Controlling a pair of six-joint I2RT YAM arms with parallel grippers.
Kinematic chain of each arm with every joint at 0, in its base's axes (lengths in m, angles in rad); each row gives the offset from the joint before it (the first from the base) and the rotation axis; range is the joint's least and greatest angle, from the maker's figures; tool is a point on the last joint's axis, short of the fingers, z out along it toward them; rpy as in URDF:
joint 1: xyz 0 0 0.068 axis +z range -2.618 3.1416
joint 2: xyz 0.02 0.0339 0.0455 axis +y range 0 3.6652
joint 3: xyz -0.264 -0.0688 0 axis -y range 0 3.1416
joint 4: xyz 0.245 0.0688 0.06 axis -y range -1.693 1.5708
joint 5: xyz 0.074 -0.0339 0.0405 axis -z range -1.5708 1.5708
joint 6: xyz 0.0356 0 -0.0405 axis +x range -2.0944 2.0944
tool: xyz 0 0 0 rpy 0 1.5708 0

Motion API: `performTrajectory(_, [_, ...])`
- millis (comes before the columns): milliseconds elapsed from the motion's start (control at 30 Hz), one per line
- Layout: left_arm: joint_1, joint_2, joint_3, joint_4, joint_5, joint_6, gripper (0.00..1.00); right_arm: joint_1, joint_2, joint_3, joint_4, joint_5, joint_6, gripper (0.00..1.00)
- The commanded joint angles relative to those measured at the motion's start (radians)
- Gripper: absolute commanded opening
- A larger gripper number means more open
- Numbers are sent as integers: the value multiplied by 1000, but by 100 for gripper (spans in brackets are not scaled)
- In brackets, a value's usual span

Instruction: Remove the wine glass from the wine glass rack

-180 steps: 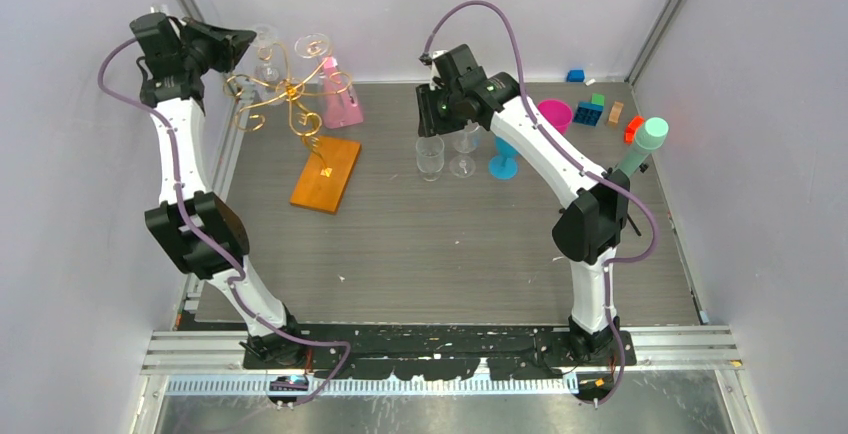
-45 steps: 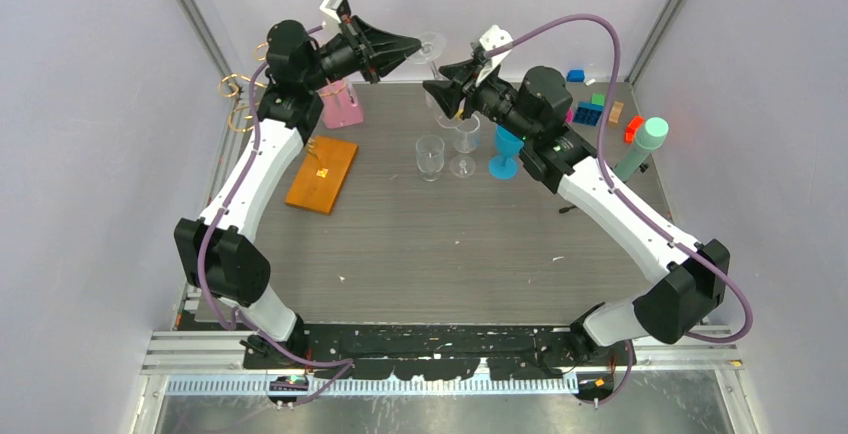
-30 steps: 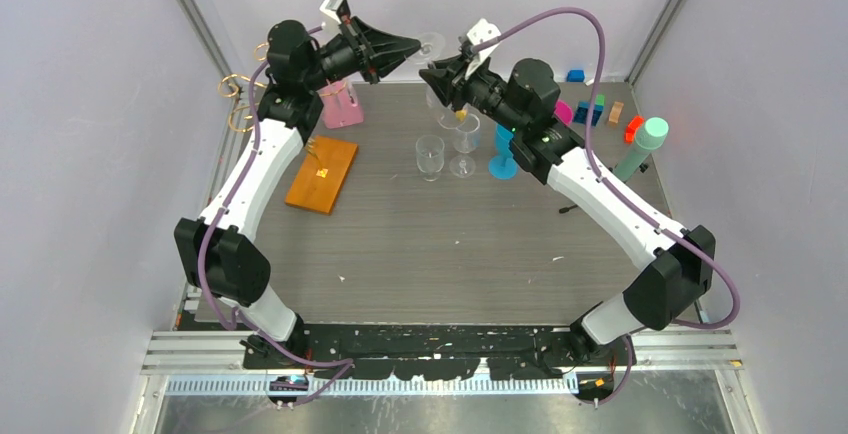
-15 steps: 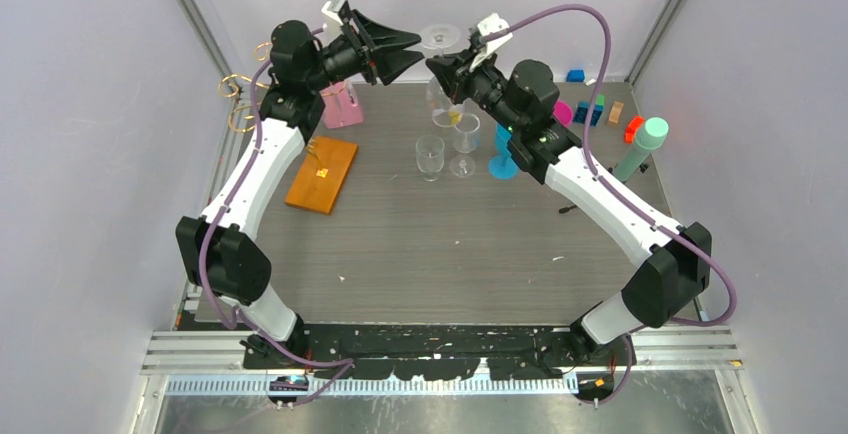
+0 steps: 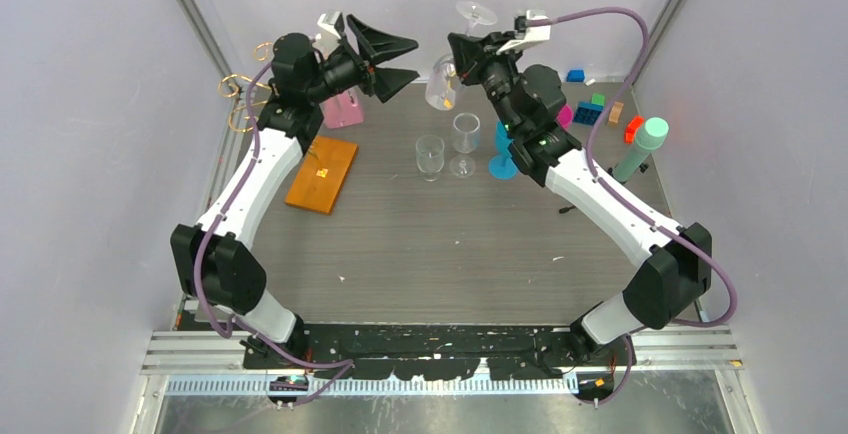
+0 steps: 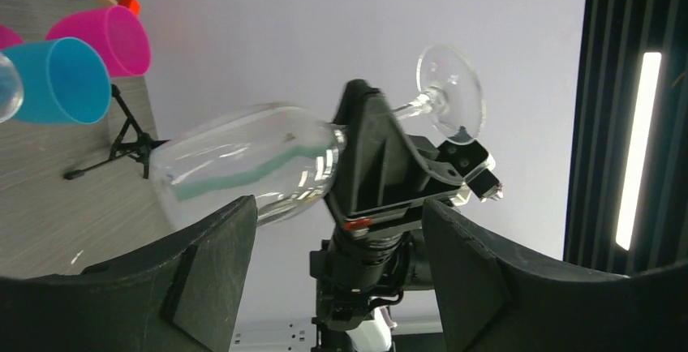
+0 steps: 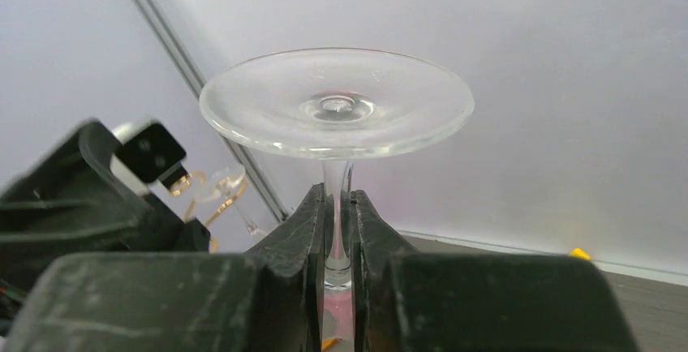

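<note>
The clear wine glass (image 5: 442, 84) hangs tilted in the air above the back of the table, bowl down and foot (image 5: 477, 12) up. My right gripper (image 5: 463, 46) is shut on its stem, and in the right wrist view the stem (image 7: 335, 222) sits pinched between the fingers (image 7: 292, 246) under the round foot (image 7: 337, 105). My left gripper (image 5: 414, 57) stands open just left of the glass, holding nothing. In the left wrist view the glass bowl (image 6: 251, 165) lies beyond its spread fingers (image 6: 203, 263). The wine glass rack's gold wire (image 5: 240, 99) shows behind the left arm, above its orange base (image 5: 325, 174).
Two clear glasses (image 5: 430, 156) (image 5: 465, 139), a blue goblet (image 5: 505, 159) and a pink cup (image 5: 556, 114) stand mid-back. A pink container (image 5: 342, 109) is beside the rack. Coloured blocks (image 5: 590, 109) and a green-capped bottle (image 5: 645, 144) sit at right. A small black tripod (image 6: 122, 145) lies near them.
My left gripper has moved right, let go of the glass and opened wide. My right gripper has shut on the stem and swung the glass up and to the right.
</note>
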State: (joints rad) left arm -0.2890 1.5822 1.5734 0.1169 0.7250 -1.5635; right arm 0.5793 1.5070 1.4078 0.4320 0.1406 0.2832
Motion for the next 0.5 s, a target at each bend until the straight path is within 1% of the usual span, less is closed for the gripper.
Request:
performTrajectory(0, [-7,-71,-39,-11,-55,53,77,-1,-87,-5,194,113,183,0])
performTrajectory(133, [-7,-90,-52,-11,-58,52,77,0,-109,-16,226,188,327,0])
performTrajectory(233, [-7,-103,-65,-8,-58,40,77,-1,-119,-21,241,230,394,0])
performTrajectory(333, [-11,-103,-85,72,-40,-30,77,-1,-118,-22,242,249,460,0])
performTrajectory(400, [-17,-94,-89,138,-21,-89,72,-1,-109,-23,243,253,489,0])
performTrajectory(467, [-24,-86,-82,170,-6,-133,68,-1,-97,-23,243,256,520,0])
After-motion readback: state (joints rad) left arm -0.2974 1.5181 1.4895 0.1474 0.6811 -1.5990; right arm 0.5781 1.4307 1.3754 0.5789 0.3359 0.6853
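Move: The glass already hangs foot-up by its stem in the right fingers. Of the glasses on the table, the standing wine glass is roughly 5 cm ahead of the right hand and 3 cm to its right. The short clear glass is about 5 cm ahead and 5 cm left, and the blue glass some 5 cm ahead and 12 cm right, all about 35 cm below. From the left hand, the standing wine glass is about 7 cm ahead, 12 cm right and similarly low. The glass is lifted and rolled over by the right hand, which keeps its stem pinched. The hand rises about 6 cm, shifting some 4 cm to its right and a little back, away from the open left fingers. Its left side rolls up by about 30 degrees, swinging the bowl up and out to the left. ##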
